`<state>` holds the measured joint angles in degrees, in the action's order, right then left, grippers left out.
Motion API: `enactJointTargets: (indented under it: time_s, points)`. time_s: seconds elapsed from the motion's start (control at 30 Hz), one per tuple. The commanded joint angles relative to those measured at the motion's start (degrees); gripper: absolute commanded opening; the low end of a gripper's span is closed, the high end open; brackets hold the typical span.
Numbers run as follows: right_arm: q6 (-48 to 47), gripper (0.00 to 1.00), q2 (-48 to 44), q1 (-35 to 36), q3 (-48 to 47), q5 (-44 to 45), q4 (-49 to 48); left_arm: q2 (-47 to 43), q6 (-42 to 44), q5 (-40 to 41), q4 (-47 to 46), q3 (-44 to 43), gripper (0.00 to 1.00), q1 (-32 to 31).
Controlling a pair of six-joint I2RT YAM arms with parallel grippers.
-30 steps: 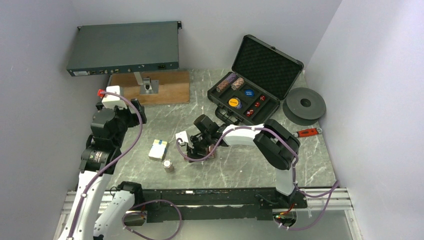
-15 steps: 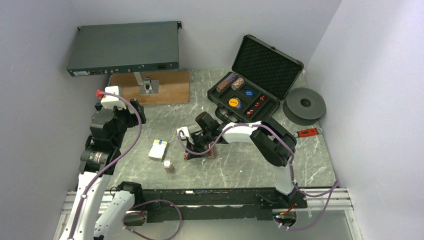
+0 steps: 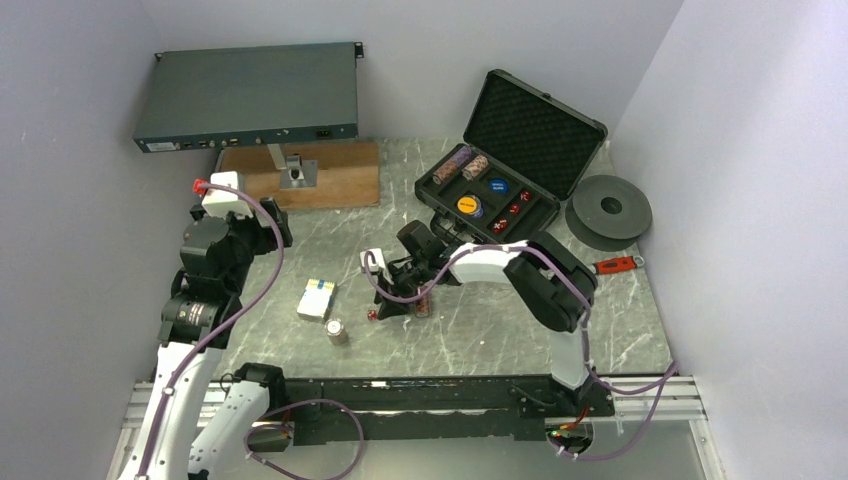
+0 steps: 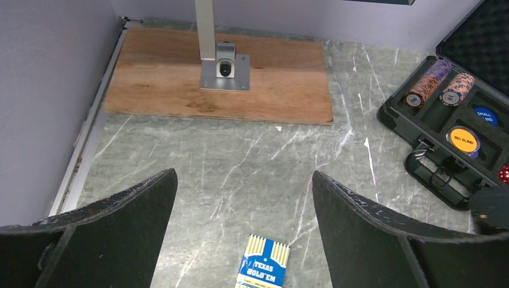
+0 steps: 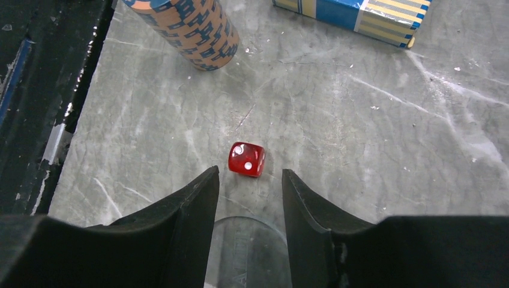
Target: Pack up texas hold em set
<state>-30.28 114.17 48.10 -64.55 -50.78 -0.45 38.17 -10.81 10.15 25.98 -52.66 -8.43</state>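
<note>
The black case (image 3: 432,192) stands open at the back right, holding two chip rolls (image 3: 460,163), a blue button (image 3: 497,186), a yellow button (image 3: 468,205) and red dice (image 3: 512,210). On the table lie the blue-white card box (image 3: 317,298), a loose chip roll (image 3: 336,330) and one red die (image 3: 372,315). My right gripper (image 5: 250,177) is open and low over the table. The die (image 5: 246,159) lies just beyond its fingertips, not between them. Another chip roll, with a clear round end (image 5: 249,252), is between the fingers. My left gripper (image 4: 243,180) hangs wide open above the card box (image 4: 264,273).
A flat grey electronics box (image 3: 248,97) stands on a post over a wooden board (image 3: 330,180) at the back left. A black round disc (image 3: 608,210) and a red-handled tool (image 3: 615,265) lie right of the case. Walls close in on both sides.
The right gripper has turned slightly and its jaws stand narrower. The red die now lies bare on the table ahead of its tips. The left arm is still.
</note>
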Motion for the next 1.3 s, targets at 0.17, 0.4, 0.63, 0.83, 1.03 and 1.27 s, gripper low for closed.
enactJointTargets:
  time_s: [0.17,0.4,0.63,0.83,1.03,1.27]
  points:
    - [9.0,0.55,-18.3,-0.3,-1.0,4.7,1.9,4.7,0.1,-10.3,2.0,-1.2,0.88,-0.1]
    - [29.7,0.71,-33.4,-0.3,0.2,32.1,1.9,13.2,-0.5,-12.0,11.6,-4.0,0.89,-9.7]
    - [40.4,0.89,-44.4,-1.3,-5.5,64.0,17.1,20.6,-4.9,-12.0,16.0,-4.1,0.83,-18.7]
    - [49.6,0.94,-53.1,-8.5,-2.8,71.4,18.0,26.4,-8.5,-10.4,16.1,-3.4,0.76,-25.7]
    - [53.3,0.98,-53.7,-12.8,-1.1,80.7,20.3,31.8,-11.5,-9.5,11.8,-1.0,0.68,-30.1]
    - [55.1,0.98,-53.4,-19.0,2.1,73.9,20.2,40.5,-15.4,-7.8,11.3,-1.2,0.63,-32.6]
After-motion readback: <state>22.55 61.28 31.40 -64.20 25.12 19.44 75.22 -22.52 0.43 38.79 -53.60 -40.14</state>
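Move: The red die on the table is about 20 cm to the left hand's right, 8 cm back and 30 cm below. From the die, the card box sits 13 cm left and 3 cm farther out, the upright chip stack 8 cm left and 5 cm nearer, and the clear disc 6 cm right and 2 cm out. The right hand has the die 3 cm left, 1 cm back and just below, with the open case 30 cm ahead and 27 cm right. Down and to its right, the left hand swings some 28 cm towards the red die, tipping its fingers about 50 degrees downward, turning them clockwise and partly narrowing them. The empty right hand clears out first, straight up nearly 30 cm, then sweeps right and forward towards the case, turning about 105 degrees clockwise and opening wide, with a small dip at the end. ##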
